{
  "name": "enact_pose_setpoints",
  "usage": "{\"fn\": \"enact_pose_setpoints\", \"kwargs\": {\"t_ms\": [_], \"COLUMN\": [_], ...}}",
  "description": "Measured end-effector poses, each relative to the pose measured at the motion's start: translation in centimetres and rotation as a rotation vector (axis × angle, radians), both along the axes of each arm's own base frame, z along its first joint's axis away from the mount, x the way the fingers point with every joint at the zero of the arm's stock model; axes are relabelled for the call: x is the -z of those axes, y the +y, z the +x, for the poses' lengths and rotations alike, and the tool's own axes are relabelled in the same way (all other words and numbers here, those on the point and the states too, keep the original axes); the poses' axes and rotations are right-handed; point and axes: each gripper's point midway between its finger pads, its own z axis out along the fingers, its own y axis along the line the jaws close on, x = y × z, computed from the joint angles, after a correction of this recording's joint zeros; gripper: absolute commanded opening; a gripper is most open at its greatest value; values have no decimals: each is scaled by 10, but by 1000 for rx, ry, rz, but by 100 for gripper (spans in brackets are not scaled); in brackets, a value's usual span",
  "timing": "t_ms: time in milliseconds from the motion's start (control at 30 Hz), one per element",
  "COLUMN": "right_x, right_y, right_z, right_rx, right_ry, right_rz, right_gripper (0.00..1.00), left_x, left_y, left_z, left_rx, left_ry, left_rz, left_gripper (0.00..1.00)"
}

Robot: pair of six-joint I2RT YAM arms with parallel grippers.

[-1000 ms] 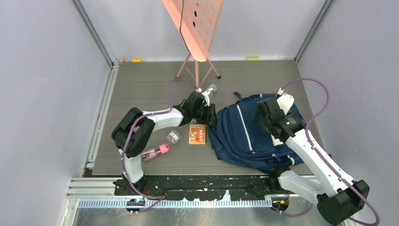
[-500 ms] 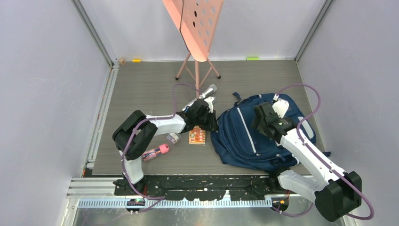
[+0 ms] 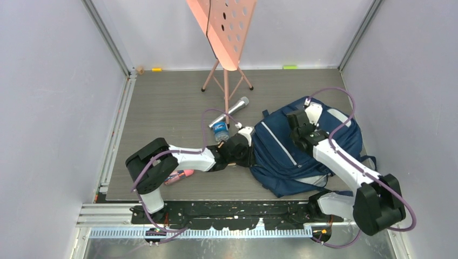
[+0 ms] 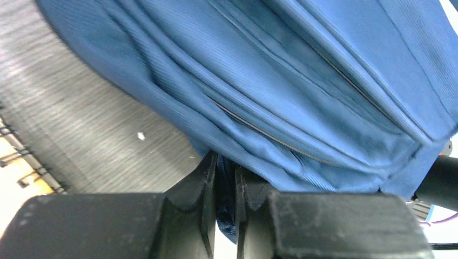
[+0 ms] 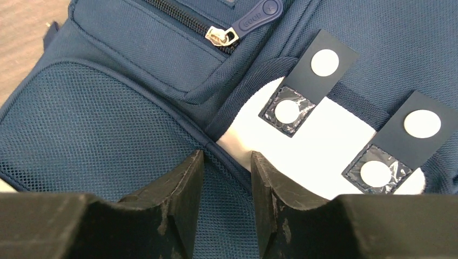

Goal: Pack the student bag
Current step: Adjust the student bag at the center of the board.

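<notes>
The student bag [image 3: 318, 141], navy blue with grey stripes, lies flat on the right half of the table. My left gripper [image 3: 248, 145] is at its left edge; in the left wrist view it [image 4: 226, 162] is shut on a fold of the bag's blue fabric [image 4: 281, 81]. My right gripper [image 3: 297, 120] is down on the bag's upper part. In the right wrist view its jaws [image 5: 227, 156] stand narrowly apart against the mesh pocket [image 5: 108, 118], a seam running between them. A zip pull [image 5: 254, 16] and white patch [image 5: 324, 156] lie just beyond.
A silver microphone [image 3: 233, 109] and a small water bottle [image 3: 219, 129] lie left of the bag's top. A pink item [image 3: 179, 175] sits beside the left arm. A yellow spiral notebook edges into the left wrist view. An orange music stand [image 3: 224, 38] rises at the back.
The left gripper moved toward the front and shut on the bag's edge, uncovering the bottle. The bag shifted and turned. The right gripper moved left over the bag and its jaws narrowed.
</notes>
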Motion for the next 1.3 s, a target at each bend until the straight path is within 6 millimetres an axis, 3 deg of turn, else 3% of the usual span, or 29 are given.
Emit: {"fn": "enact_pose_setpoints", "kwargs": {"t_ms": [333,467,533,600,700,867,933,1100,1300], "right_x": [-1,-10,-18,-29,-56,-104,-110,-90,-52], "right_y": [30,41,44,45,36,10,-1,-22,-29], "right_z": [84,95,95,88,66,24,8,-32,-68], "right_rx": [-129,-179,-192,-192,-167,-73,-32,54,122], "right_ry": [-77,-75,-71,-65,-87,-175,-184,-116,-29], "right_rz": [-31,-12,2,15,27,47,46,41,87], "right_gripper": [44,57,71,82,89,94,96,98,98], "left_x": [-8,-14,-16,-22,-42,-92,-103,-103,-116], "left_y": [-29,-37,-37,-34,-29,-21,-15,5,28], "left_z": [-14,-18,-20,-22,-32,-48,-52,-37,25], "left_rx": [18,29,30,32,55,105,128,119,43], "left_ry": [-40,-52,-57,-58,-60,-86,-90,-76,-84], "left_rz": [-49,-69,-70,-77,-92,-158,-164,-129,-135], "left_gripper": [6,16,27,40,62,83,88,98,100]}}
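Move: On the student bag, both hands already have cloth between their fingers. The bag's middle lies about 18 cm to the left hand's right, 5 cm farther out and 2 cm higher; from the right hand it is some 5 cm back, level sideways and 5 cm below. From the left hand, the orange notebook lies about 11 cm left and 3 cm ahead, the blue jar some 13 cm left and 12 cm ahead, both slightly below. Dragging the pinched front cloth forward about 10 cm and somewhat left, the right hand swings 10 degrees counter-clockwise while the left, still gripping the near-left edge, eases right and slightly back. Both then open and lift some 10 cm; the right draws back about 16 cm and rightward over the bag, sinking again, as the left swings forward and left, clear of its edge. ##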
